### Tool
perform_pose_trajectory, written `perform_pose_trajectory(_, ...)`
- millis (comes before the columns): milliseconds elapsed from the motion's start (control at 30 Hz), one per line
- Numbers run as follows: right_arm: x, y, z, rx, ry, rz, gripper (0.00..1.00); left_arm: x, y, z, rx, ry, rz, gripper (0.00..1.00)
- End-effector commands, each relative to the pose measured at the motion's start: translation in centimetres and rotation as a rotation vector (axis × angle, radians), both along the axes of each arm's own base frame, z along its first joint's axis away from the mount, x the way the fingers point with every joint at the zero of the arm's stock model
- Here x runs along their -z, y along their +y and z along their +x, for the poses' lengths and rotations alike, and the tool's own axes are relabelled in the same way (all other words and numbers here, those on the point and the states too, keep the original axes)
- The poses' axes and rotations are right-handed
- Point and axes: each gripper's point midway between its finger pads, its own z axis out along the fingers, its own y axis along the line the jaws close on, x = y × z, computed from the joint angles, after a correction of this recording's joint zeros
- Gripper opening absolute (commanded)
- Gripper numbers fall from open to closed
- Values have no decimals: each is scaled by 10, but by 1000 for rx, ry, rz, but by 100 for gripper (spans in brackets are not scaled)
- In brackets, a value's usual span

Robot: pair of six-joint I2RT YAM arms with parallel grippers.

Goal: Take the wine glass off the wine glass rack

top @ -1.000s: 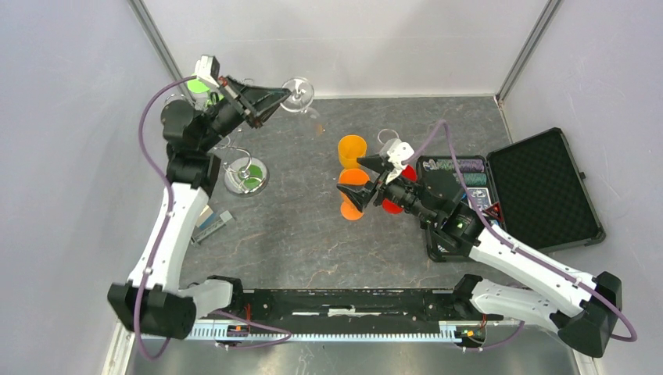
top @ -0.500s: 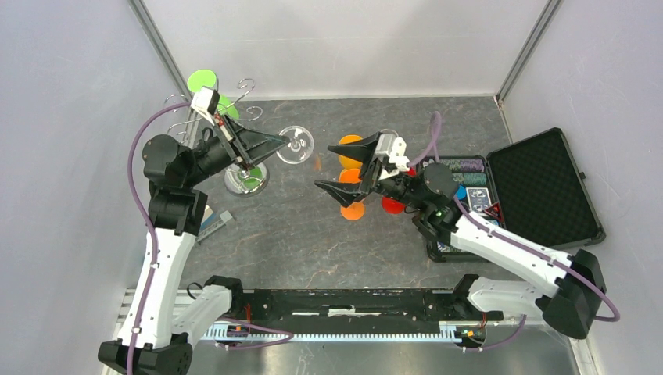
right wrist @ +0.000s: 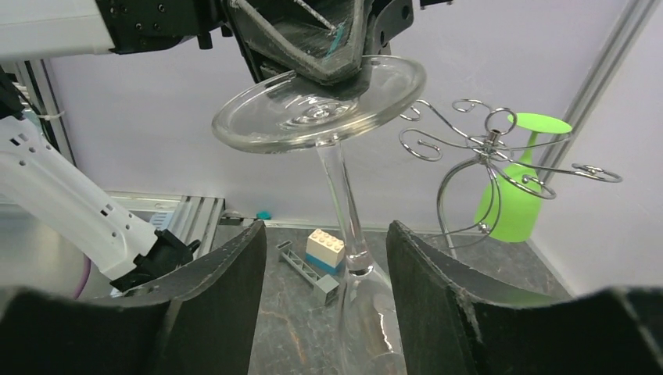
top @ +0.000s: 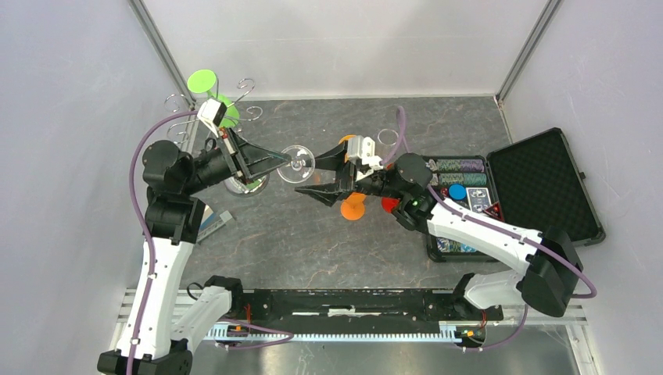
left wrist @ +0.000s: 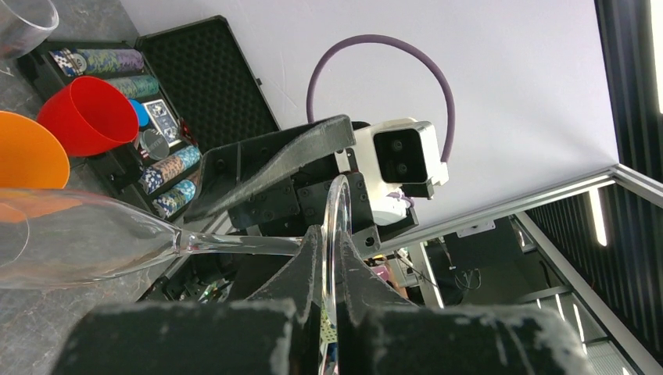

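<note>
The clear wine glass (top: 298, 159) hangs in the air between my two arms, off the wine glass rack (top: 232, 115). My left gripper (top: 287, 160) is shut on the rim of its round foot (left wrist: 337, 205), and the stem (left wrist: 234, 244) hangs down. My right gripper (top: 306, 178) is open, with one finger on either side of the stem (right wrist: 344, 195) and the top of the bowl (right wrist: 374, 320); a gap shows on both sides. The silver wire rack (right wrist: 485, 148) stands behind, with a green wine glass (right wrist: 517, 199) still hanging on it.
Orange cups (top: 353, 205) and a red cup (top: 391, 205) stand under the right arm. An open black case (top: 543, 187) with poker chips lies at the right. Toy bricks (top: 212, 223) lie by the left arm. Another clear glass (top: 387, 138) stands mid-back.
My left arm carried the wine glass from the back of the table toward the centre. My right gripper swung left to meet it, and its jaws narrowed around the stem.
</note>
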Motion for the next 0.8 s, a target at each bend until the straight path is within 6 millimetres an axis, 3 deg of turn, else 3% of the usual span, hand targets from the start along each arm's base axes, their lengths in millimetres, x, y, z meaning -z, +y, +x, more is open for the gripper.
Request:
perform_pose_trajectory(0,-36,2,-7,-34,-58,81,57,-6,0,-5,20,-48,10,2)
perform_pose_trajectory(200,-41,8,3,-14,-24,99,35,-9,-1,-5,25,-53,-10,2)
perform_pose_trajectory(333,-43,9,6,-9,-7,115,5,-15,-1,-5,26,-70,-40,4)
perform_pose_trajectory(433,-48,3,8,19,2,149,0,-17,0,-4,12,-81,-47,30)
perform_pose_trajectory(500,-53,-3,8,41,2,180,0,-19,1,-2,-8,-92,-54,61)
perform_pose_trajectory(567,-60,-14,9,80,9,230,0,-19,3,0,-34,-103,-60,82)
perform_pose_trajectory(633,-68,-30,15,149,30,297,0,-14,5,6,-71,-99,-61,92)
perform_pose_trajectory(767,-89,-74,22,289,85,479,0,9,10,25,-156,-36,-70,100)
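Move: The clear wine glass hangs upside down, the left fingers already pinching the edge of its foot. Its stem stands between the open right fingers, only about 1 cm ahead, 1 cm left and 1 cm above their hand point; from the left hand it is some 2 cm right, 1 cm back and 4 cm lower. Some 28 cm below the right hand's level stand two orange glasses, about 10 cm right and 6 and 14 cm ahead, and a red one 20 cm right, 8 cm ahead. The right fingers close on the stem just under the foot as that hand eases about 1 cm left and up. Once they are shut on it, the left fingers open wide and let go of the foot's edge, that hand staying nearly in place. The right hand then carries the glass about 2.5 cm to the right, away from the left gripper, also forward and slightly up, its wrist turning about 10 degrees. ##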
